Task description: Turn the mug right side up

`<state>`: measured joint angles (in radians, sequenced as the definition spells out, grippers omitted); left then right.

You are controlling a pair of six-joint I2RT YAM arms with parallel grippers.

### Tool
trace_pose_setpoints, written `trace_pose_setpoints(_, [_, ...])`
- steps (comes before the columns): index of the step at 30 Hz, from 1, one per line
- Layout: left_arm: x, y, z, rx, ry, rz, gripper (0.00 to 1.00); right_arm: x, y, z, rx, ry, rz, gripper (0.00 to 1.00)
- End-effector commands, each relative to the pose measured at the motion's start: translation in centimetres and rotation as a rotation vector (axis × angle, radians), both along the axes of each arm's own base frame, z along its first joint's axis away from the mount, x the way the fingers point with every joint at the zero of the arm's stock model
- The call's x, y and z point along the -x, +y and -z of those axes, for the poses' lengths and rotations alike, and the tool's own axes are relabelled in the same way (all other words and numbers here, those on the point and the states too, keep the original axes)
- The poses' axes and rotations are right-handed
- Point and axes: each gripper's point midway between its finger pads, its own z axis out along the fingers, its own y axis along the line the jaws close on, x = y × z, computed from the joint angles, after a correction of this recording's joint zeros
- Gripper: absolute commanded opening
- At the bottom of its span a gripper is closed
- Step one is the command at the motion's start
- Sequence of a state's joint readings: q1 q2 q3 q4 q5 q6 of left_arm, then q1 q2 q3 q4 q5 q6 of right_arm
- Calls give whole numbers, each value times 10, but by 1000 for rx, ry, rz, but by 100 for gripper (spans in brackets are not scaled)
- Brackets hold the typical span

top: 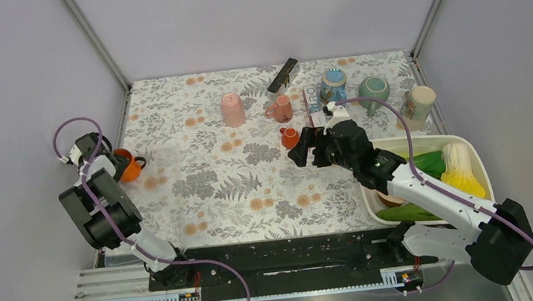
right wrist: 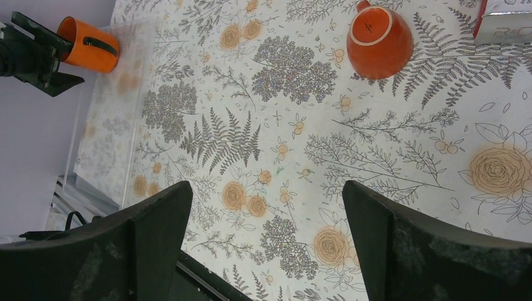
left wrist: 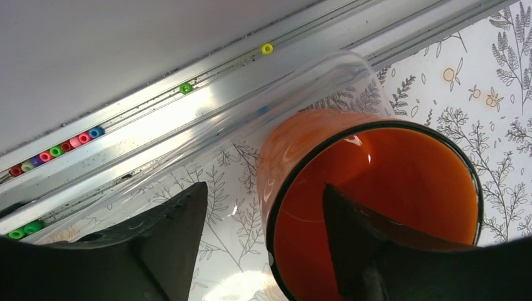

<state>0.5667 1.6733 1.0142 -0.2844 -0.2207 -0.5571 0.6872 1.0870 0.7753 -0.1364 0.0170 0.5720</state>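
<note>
An orange mug (top: 129, 166) stands at the table's left edge, its handle to the right. In the left wrist view its mouth faces the camera and I look into the glossy inside of the mug (left wrist: 389, 188). My left gripper (left wrist: 265, 188) is open astride the mug's wall, one finger inside and one outside with a gap to the wall. From the top view the left gripper (top: 112, 163) sits at the mug's left side. My right gripper (right wrist: 266, 188) hangs wide open over bare floral cloth, near mid-table as the right gripper (top: 301, 150), holding nothing.
A small orange cup (top: 290, 137) lies base up just beyond the right gripper. Further back are a pink cup (top: 232, 109), pink mug (top: 282, 109), blue (top: 332, 82), green (top: 374, 89) and floral (top: 419, 102) mugs. A clear plastic tray (top: 164, 169) adjoins the orange mug. A white tub (top: 473, 155) holds vegetables.
</note>
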Motion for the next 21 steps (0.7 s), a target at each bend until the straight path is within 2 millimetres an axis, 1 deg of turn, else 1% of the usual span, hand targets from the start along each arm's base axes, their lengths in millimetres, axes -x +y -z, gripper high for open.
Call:
trace_pose_setpoints(1, [-9, 2, -27, -45, -77, 40, 73, 0, -3, -13, 3, -53, -2, 99])
trace_pose_setpoints(5, [-8, -5, -52, -98, -124, 96, 83, -3, -5, -9, 46, -70, -9, 99])
trace_pose_setpoints(7, [-8, -10, -66, -117, -145, 143, 92, -8, -10, -3, 109, -72, 3, 100])
trace_pose_setpoints(10, [-9, -19, -75, -109, -149, 220, 95, -23, -18, 6, 230, -54, 42, 99])
trace_pose_setpoints(13, [-9, -33, -82, -122, -156, 292, 96, -40, -20, 13, 332, -51, 55, 99])
trace_pose_setpoints(16, [-6, -52, -87, -165, -157, 374, 97, -58, -12, 14, 407, -64, 32, 99])
trace_pose_setpoints(19, [-8, -71, -93, -215, -167, 455, 97, -77, 3, 16, 454, -68, -22, 99])
trace_pose_setpoints(20, [-9, -77, -96, -241, -169, 483, 97, -86, 9, 12, 458, -74, -39, 99])
trace_pose_setpoints(21, [-11, -84, -97, -262, -168, 514, 97, -95, 12, 21, 495, -60, -56, 99])
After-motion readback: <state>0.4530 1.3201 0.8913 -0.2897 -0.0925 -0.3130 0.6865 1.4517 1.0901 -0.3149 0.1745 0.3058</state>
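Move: Just ahead and to the right of the left hand, about 4 cm out and 3 cm over, the big orange mug stands upright, its wall between the half-open fingers and its middle about a centimetre lower. The small red mug, upside down, lies roughly 15 cm ahead of the right hand, 2 cm left and 16 cm below. Some 11 cm beyond the small red mug is the pink mug; the carton is 10 cm beyond it and 10 cm to its right. Backing out of the big orange mug, the left hand spreads its already parted fingers wide, rises some 8 cm and then swings about 6 cm to the right, turning clockwise. The right hand, fingers still wide open, goes forward about 6 cm and sinks 3 cm towards the small red mug, rolling its left side down some 25 degrees without reaching it. ##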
